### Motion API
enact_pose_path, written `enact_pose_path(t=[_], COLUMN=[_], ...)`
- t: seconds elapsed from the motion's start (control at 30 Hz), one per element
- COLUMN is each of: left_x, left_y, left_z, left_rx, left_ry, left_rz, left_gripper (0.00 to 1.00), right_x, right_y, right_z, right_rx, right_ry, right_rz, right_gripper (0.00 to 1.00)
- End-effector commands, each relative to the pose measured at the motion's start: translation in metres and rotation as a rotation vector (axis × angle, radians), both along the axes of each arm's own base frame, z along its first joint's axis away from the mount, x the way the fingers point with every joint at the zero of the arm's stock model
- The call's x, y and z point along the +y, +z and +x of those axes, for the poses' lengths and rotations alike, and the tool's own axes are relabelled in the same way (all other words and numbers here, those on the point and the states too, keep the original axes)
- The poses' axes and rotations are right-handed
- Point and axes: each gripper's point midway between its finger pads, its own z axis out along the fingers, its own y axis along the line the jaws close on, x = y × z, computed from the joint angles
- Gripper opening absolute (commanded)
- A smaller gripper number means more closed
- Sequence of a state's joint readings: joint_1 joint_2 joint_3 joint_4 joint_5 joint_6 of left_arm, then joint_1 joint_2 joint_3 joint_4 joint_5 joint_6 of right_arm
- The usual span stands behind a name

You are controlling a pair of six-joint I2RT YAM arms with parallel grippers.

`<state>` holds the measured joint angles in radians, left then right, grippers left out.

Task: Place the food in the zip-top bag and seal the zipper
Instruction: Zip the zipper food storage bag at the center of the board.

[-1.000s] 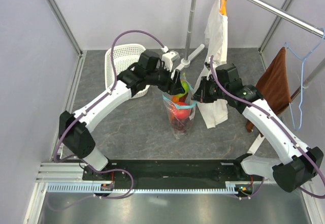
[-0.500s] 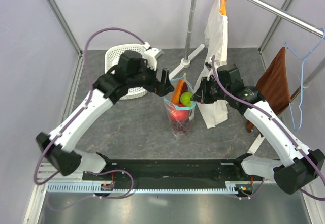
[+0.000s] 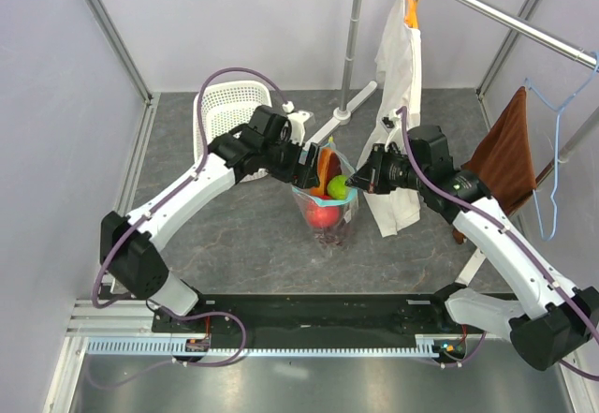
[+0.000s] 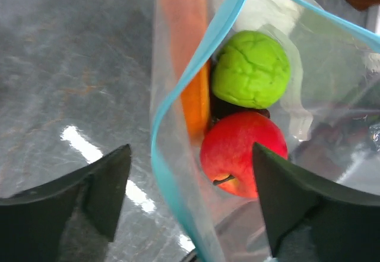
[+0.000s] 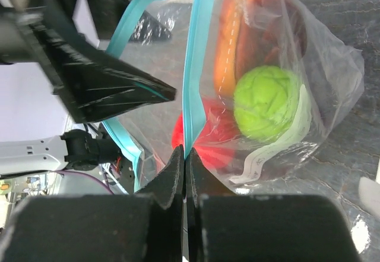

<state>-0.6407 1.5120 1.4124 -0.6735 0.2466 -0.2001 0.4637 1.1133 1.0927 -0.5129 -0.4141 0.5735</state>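
Note:
The clear zip-top bag (image 3: pixel 328 216) stands in mid-table with its mouth open. Inside are the green fruit (image 3: pixel 337 185), red apple (image 3: pixel 322 213), papaya slice (image 3: pixel 326 165) and dark grapes (image 3: pixel 329 238). My right gripper (image 3: pixel 358 181) is shut on the teal zipper (image 5: pixel 191 84) at the bag's right rim (image 5: pixel 186 154). My left gripper (image 3: pixel 309 163) is open and straddles the near zipper edge (image 4: pixel 169 185), with one finger (image 4: pixel 107 185) outside the bag. The green fruit (image 4: pixel 252 69), apple (image 4: pixel 243 153) and papaya (image 4: pixel 189 54) show in the left wrist view. The small dark ball is partly hidden.
A white basket (image 3: pixel 227 113) stands behind the left arm. A metal pole (image 3: pixel 352 38) with a foot rises behind the bag. A white cloth (image 3: pixel 401 95) hangs right of the bag; a brown towel (image 3: pixel 505 155) and a blue hanger (image 3: pixel 554 151) hang far right.
My left gripper drew back left from above the bag, leaving the green fruit inside, then came back to the bag's left rim, open. The right gripper kept its hold.

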Motion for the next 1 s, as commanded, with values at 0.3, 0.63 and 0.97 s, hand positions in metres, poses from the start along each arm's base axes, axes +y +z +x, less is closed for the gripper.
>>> enact_pose_path(t=[0.3,0.63,0.97], left_x=[-0.043,0.000,0.013], left_y=[0.094,0.031,0.022], left_z=[-0.071,-0.100,-0.078], left_rx=[0.009,0.231,0.120], left_ry=[-0.628,-0.848,-0.960], left_rz=[-0.279,-0.190,-0.143], left_gripper=[0.12,0.06,0.07], right_x=[0.056,0.061,0.009], right_y=[0.061,0.054,0.045], right_z=[-0.012,-0.027,-0.052], right_rx=[-0.230,-0.407,-0.714], right_ry=[0.089,0.182,0.363], right_rz=[0.195,0.097,-0.240], right_gripper=[0.01,0.61,0.93])
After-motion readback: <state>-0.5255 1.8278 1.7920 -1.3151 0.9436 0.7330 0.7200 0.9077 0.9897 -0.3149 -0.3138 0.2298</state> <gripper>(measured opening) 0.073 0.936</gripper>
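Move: The zipper rim on the bag's left side runs between the left hand's open fingers, about 2 cm back of its hand point and 1 to 2 cm below. From that hand, the green ball inside the bag lies some 7 cm to the right, 1 cm back and 7 cm down; the red ball 3 cm right, 6 cm back and 9 cm down. From the right hand, already pinching the rim's other side, the left rim is some 10 cm left and level fore and aft. Back, up and a little right goes the left hand, closing on the bag's zipper rim, then it comes down again to end about 5 cm back, turned some 50 degrees clockwise and pinching the rim. The right hand first swings about 7 cm left and a little back towards it, opening wide to release its side, then draws back, up and right as its fingers tip down. ##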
